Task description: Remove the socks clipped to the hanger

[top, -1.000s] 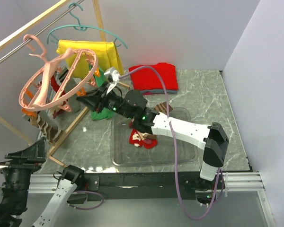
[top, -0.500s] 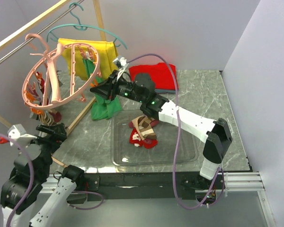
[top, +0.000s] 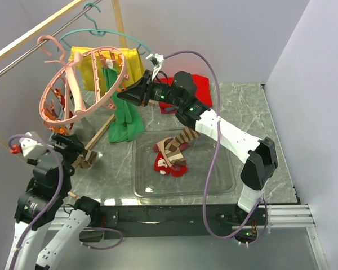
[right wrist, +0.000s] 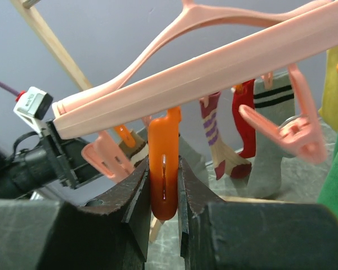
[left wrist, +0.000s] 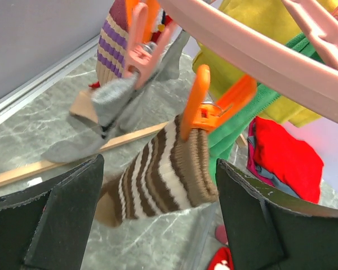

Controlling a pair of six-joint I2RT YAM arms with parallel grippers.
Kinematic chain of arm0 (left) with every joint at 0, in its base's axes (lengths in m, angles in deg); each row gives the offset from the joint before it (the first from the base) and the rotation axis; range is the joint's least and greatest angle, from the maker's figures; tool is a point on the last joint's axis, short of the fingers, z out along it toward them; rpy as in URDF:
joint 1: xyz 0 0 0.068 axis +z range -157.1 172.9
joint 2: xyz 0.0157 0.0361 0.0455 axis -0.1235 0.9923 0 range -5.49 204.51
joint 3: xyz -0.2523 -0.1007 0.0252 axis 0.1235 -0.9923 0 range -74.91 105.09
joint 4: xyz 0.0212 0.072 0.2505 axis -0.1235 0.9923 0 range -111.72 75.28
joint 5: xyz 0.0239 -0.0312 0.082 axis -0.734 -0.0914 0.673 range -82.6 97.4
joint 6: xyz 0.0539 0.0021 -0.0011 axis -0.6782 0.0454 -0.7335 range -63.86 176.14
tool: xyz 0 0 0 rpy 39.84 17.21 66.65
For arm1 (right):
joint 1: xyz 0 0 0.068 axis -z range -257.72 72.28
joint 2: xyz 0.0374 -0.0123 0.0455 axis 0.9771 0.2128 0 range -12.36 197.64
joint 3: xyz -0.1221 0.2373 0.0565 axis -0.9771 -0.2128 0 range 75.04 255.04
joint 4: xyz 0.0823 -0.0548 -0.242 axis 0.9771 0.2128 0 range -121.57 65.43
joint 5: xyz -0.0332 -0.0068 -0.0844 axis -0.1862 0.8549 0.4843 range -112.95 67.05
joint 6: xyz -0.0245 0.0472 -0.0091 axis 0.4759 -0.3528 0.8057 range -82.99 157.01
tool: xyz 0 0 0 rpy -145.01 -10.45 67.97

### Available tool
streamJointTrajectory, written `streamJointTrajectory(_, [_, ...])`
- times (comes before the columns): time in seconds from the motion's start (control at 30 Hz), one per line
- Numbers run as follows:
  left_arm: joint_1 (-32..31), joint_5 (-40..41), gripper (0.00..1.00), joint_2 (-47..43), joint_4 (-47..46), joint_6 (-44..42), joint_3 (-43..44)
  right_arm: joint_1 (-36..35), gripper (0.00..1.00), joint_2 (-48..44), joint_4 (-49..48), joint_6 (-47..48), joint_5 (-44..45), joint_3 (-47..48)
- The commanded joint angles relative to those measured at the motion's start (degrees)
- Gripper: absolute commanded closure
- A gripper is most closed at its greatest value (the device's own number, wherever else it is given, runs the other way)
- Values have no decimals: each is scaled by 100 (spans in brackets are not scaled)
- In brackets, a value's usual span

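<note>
The pink ring hanger [top: 81, 84] hangs tilted from the rail. My right gripper [top: 121, 95] [right wrist: 164, 169] is shut on an orange clip [right wrist: 164, 140] under its rim [right wrist: 214, 62]. My left gripper [top: 73, 147] [left wrist: 159, 185] stands open around a brown striped sock [left wrist: 163, 174] [top: 85, 161], which hangs from another orange clip [left wrist: 205, 107]; neither finger touches it. A grey sock [left wrist: 110, 95] and a purple striped sock [left wrist: 112, 45] hang behind. Purple striped [right wrist: 214, 129], red [right wrist: 245, 118] and grey [right wrist: 276, 124] socks show past the right fingers. A brown striped sock [top: 174, 147] and a red sock [top: 169, 164] lie in the clear tray [top: 214, 180].
A green garment [top: 124, 121] hangs below the right gripper. A yellow shirt [top: 98, 62] on a teal coat hanger [top: 101, 36] hangs behind the ring. A folded red garment [top: 201, 84] lies at the back. Wooden rack bars [top: 98, 135] cross the floor by the left gripper.
The right gripper has swung the ring's rim up and to the right. A brown striped sock still lies in the tray. The left arm has moved to the hanging brown sock.
</note>
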Motion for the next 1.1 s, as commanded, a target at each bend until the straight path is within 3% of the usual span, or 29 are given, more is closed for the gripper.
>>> streamJointTrajectory(0.0, [32, 42, 15, 215, -825, -379, -188, 89, 100, -53, -351, -173, -416, 188])
streamJointTrajectory(0.1, [32, 67, 17, 400, -1185, -485, -250, 107, 100, -106, -500, -295, -504, 92])
streamJointTrajectory(0.17, [32, 138, 24, 593, -1413, -669, -268, 125, 100, -158, -623, -401, -566, 30])
streamJointTrajectory(0.2, [32, 164, 37, 646, -1441, -705, -251, 116, 100, -176, -658, -410, -584, -5])
streamJointTrajectory(0.27, [32, 234, 50, 830, -1432, -793, -189, 125, 100, -220, -702, -428, -601, -49])
streamJointTrajectory(0.3, [32, 200, 62, 900, -1432, -837, -172, 125, 100, -229, -702, -437, -601, -93])
streamJointTrajectory(0.37, [32, 86, 76, 919, -1459, -986, -163, 125, 100, -229, -702, -454, -601, -137])
streamJointTrajectory(0.4, [32, 59, 87, 901, -1415, -952, -145, 125, 100, -229, -694, -463, -610, -155])
streamJointTrajectory(0.47, [32, -230, 92, 831, -1406, -925, -101, 125, 98, -203, -624, -472, -628, -164])
streamJointTrajectory(0.5, [32, -405, 94, 761, -1415, -942, -84, 125, 94, -194, -562, -463, -610, -164])
streamJointTrajectory(0.53, [32, -529, 94, 734, -1380, -934, -57, 125, 84, -177, -475, -446, -593, -146])
streamJointTrajectory(0.6, [32, -793, 99, 682, -1109, -750, 109, 125, 76, -159, -150, -340, -549, -128])
streamJointTrajectory(0.73, [32, -1372, 99, 497, -914, -591, 277, 98, 48, -343, 229, -94, -312, -435])
streamJointTrajectory(0.8, [32, -1740, 99, 348, -922, -547, 277, 63, 40, -527, 448, 81, -189, -681])
streamJointTrajectory(0.83, [32, -1847, 99, 304, -914, -538, 286, 37, 28, -597, 545, 178, -136, -769])
streamJointTrajectory(0.93, [32, -2164, 99, 172, -826, -468, 373, -129, 9, -940, 1019, 661, 355, -1138])
streamJointTrajectory(1.07, [32, -2323, 99, 49, -606, -380, 531, -332, 0, -1554, 978, 961, 1050, -1972])
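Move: The clipped top of the brown striped sock is about 5 cm ahead of the open left fingers and 1 cm right, level with them, its orange clip 4 cm above it. From the left hand the grey sock is some 16 cm ahead and 7 left, the green cloth about 22 ahead and 6 right. The right fingers hold the rim clip; from them the green cloth is 6 cm ahead, 3 left and lower, the striped sock some 20 left and 6 back. The left hand reaches forward about 5 cm to the striped sock and closes on its clipped top just under the orange clip, then draws it right, up and back, some 4 cm each way, while turning about 20 degrees clockwise. The right hand keeps its pinch on the rim clip, easing back about 1 cm and turning slightly counter-clockwise, until the left has its grip and is pulling, then opens wide, lets go and sinks about 8 cm clear of the rim, its fingers tipping some 10 degrees down. ##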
